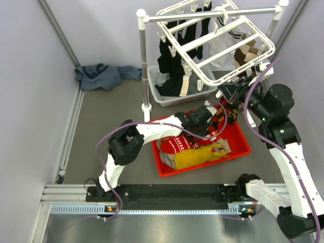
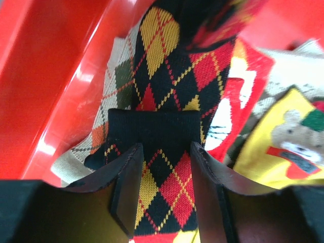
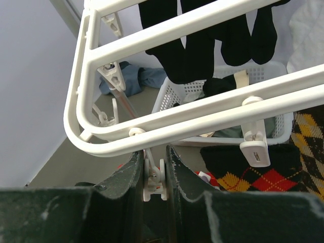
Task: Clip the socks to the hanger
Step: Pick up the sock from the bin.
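Observation:
A black argyle sock (image 2: 167,76) with red and yellow diamonds lies in the red tray (image 2: 55,76) on other socks. My left gripper (image 2: 167,152) is down over it, open about halfway. Its fingers straddle the sock, which spreads wider than the gap. From above, this gripper (image 1: 206,115) sits over the tray's middle. The white hanger (image 1: 263,53) hangs tilted from the rack. My right gripper (image 3: 153,152) is shut on a small dangling clip (image 3: 154,177) at the hanger's (image 3: 202,116) near corner. An argyle sock (image 3: 253,177) shows below the neighbouring clip (image 3: 254,144).
Dark socks (image 3: 202,50) hang from the hanger over a white basket (image 1: 162,96). The rack's post (image 1: 144,66) and metal rod (image 1: 212,15) stand behind the tray (image 1: 238,147). A yellow sock (image 1: 200,157) and a red sock (image 1: 177,144) lie in the tray. Blue cloth (image 1: 104,76) lies far left.

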You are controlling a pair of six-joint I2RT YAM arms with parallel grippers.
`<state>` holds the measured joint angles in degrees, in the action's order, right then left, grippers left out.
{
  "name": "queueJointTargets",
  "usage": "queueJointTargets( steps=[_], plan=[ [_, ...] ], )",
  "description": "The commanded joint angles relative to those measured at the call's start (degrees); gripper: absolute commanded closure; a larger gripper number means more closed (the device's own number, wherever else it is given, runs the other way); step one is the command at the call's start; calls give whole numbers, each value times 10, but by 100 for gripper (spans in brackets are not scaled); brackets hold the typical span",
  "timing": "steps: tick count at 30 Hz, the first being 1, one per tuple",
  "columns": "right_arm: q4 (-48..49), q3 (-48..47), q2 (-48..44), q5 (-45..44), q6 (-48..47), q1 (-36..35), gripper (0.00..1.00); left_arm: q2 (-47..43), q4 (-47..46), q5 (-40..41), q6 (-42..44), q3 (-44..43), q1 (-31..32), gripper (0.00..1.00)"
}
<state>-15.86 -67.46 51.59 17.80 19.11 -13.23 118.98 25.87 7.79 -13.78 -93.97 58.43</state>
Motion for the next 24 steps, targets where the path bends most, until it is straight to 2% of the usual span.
queueJointTargets(
  steps=[1,4,5,9,12,18,21,24],
  plan=[
    [-11,3,-4,-19,-8,1,98,8,11,13,8,-28,0,56],
    [-8,3,-4,-18,-7,1,98,13,11,9,7,-28,0,65],
    [-8,4,-4,-18,-6,2,98,13,11,7,5,-28,1,75],
    [-11,6,-5,-19,-7,1,98,-4,11,-1,2,-21,1,95],
    [-10,5,-8,-20,-7,2,98,-40,-2,1,-4,-4,1,100],
    [-13,3,-11,-19,-7,1,98,-140,-63,-1,-13,60,1,98],
    [-9,6,-14,-16,-3,1,98,-189,-118,-3,-12,104,1,96],
    [8,14,-18,-4,9,2,98,-236,-198,7,-12,163,0,100]
  ],
)
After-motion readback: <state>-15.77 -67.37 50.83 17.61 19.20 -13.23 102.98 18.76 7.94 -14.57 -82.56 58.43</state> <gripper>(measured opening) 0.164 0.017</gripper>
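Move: The left hand is already down in the red bin with its half-open fingers either side of the argyle sock's black cuff, only about 1 cm below and beyond the hand point. Another argyle sock lies some 4 cm ahead and 5 cm right; the yellow sock is roughly 11 cm back, the red snow-pattern sock about 6 cm back and 12 cm left. From the right hand, up at the hanger, the cuff lies some 33 cm below and 6 cm left, about level forward. Barely sinking at first, the left hand stays at the cuff while its fingers close from half open to shut, pinching the black knit between the tips. It then lifts upward with growing speed, about 8 cm, drifting slightly left and back out over the bin, and tilts some 10 degrees as it climbs, keeping the pinch. ##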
